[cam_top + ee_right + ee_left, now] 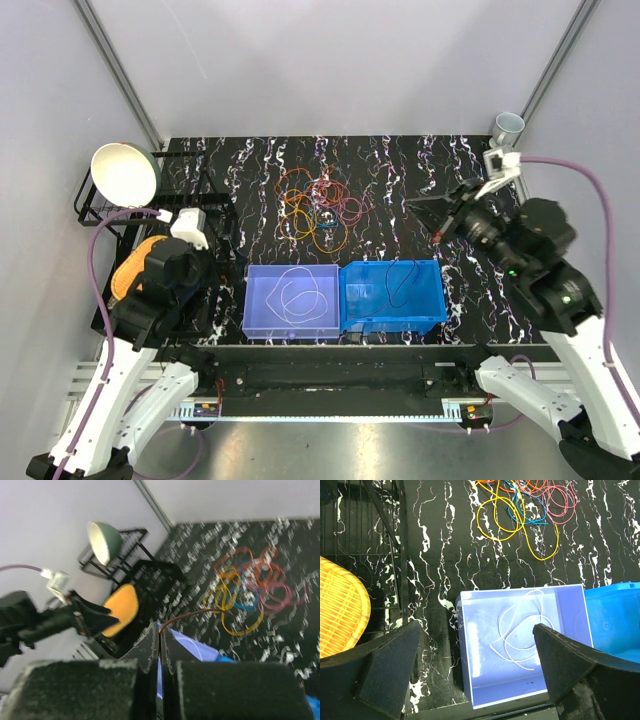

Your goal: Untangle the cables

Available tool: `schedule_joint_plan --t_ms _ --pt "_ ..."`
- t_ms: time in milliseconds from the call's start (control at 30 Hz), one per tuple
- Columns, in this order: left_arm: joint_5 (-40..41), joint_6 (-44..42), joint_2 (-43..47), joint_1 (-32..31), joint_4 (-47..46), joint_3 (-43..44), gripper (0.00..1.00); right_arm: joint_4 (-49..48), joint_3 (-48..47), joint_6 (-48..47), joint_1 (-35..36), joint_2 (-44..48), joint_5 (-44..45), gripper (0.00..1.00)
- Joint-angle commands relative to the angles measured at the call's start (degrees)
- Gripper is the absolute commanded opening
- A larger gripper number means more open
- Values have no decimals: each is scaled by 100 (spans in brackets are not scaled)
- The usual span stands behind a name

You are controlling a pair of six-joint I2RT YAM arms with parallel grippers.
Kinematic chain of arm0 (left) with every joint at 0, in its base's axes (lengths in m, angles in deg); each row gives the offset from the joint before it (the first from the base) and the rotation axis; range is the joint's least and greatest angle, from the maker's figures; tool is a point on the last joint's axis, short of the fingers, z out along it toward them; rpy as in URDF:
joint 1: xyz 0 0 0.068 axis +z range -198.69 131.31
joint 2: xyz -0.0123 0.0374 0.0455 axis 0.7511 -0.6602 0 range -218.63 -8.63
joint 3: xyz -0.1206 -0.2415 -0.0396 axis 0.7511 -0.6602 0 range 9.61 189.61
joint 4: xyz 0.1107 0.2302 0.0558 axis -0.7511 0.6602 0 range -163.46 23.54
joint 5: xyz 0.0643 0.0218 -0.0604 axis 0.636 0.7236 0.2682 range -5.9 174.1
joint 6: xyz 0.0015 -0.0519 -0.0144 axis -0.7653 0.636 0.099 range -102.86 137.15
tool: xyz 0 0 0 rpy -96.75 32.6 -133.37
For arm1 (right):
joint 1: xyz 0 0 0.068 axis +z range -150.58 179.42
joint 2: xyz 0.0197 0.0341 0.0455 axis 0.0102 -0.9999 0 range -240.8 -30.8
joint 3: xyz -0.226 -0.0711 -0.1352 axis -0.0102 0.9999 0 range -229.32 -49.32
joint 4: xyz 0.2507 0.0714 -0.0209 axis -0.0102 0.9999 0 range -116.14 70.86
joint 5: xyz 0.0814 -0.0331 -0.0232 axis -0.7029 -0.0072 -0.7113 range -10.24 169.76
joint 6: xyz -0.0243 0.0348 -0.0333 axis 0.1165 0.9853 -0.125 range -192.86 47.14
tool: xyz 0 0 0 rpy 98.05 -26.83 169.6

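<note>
The tangled cables (318, 208), loops of orange, red, yellow and blue wire, lie on the black marbled table behind the bins; they also show in the left wrist view (525, 510) and the right wrist view (250, 587). A white cable (298, 292) lies coiled in the pale purple bin (255, 322). My right gripper (443, 229) is shut on a thin dark brown cable (200, 614) that runs down into the blue bin (432, 305). My left gripper (477, 672) is open and empty, held above the purple bin's back left corner.
A white bowl (125, 175) sits on a black wire rack (100, 210) at the back left. An orange woven basket (340, 610) lies beside my left arm. A cup (507, 127) stands at the back right corner. Grey walls enclose the table.
</note>
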Motion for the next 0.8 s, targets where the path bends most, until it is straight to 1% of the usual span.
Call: schedule_joint_plan --t_ms 0,133,233,467,567,767 --pt "77 -10 -39 -14 -275 9 99 -373 598 44 28 60 515 0" --pt "60 -19 -109 -14 -275 8 99 -435 1099 -26 28 -1 692 0" --pt "69 -28 -135 -14 -275 0 99 -514 1573 131 28 7 701 0" --pt "69 -37 -188 -5 -284 9 99 -523 2461 325 28 279 508 0" --pt "60 -37 -206 -14 -292 9 99 -374 2646 439 19 420 429 0" --pt "51 -45 -215 -5 -301 0 99 13 2717 510 28 886 104 0"
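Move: The right hand, shut on the brown cable, is high above the blue bin: the bin's middle lies about 40 cm below it, some 3 cm back and 2 cm to its right. At table level, the purple bin is roughly 18 cm to the hand's left and 3 cm back, and the cable tangle about 16 cm ahead and 13 cm left. From the idle left hand the blue bin lies some 32 cm to the right, 3 cm back and 18 cm below. Keeping its fingers shut on the brown cable, the right hand sinks fast and nearly straight down towards the blue bin, some 19 cm, bowing about 3 cm forward on the way and easing back over most of that as it slows to a stop. Meanwhile the wrist tips the fingers from level to about 20 degrees downward, still pointing forward and left, so the hanging cable is lowered into the bin with the fingertips staying well above the rim. ##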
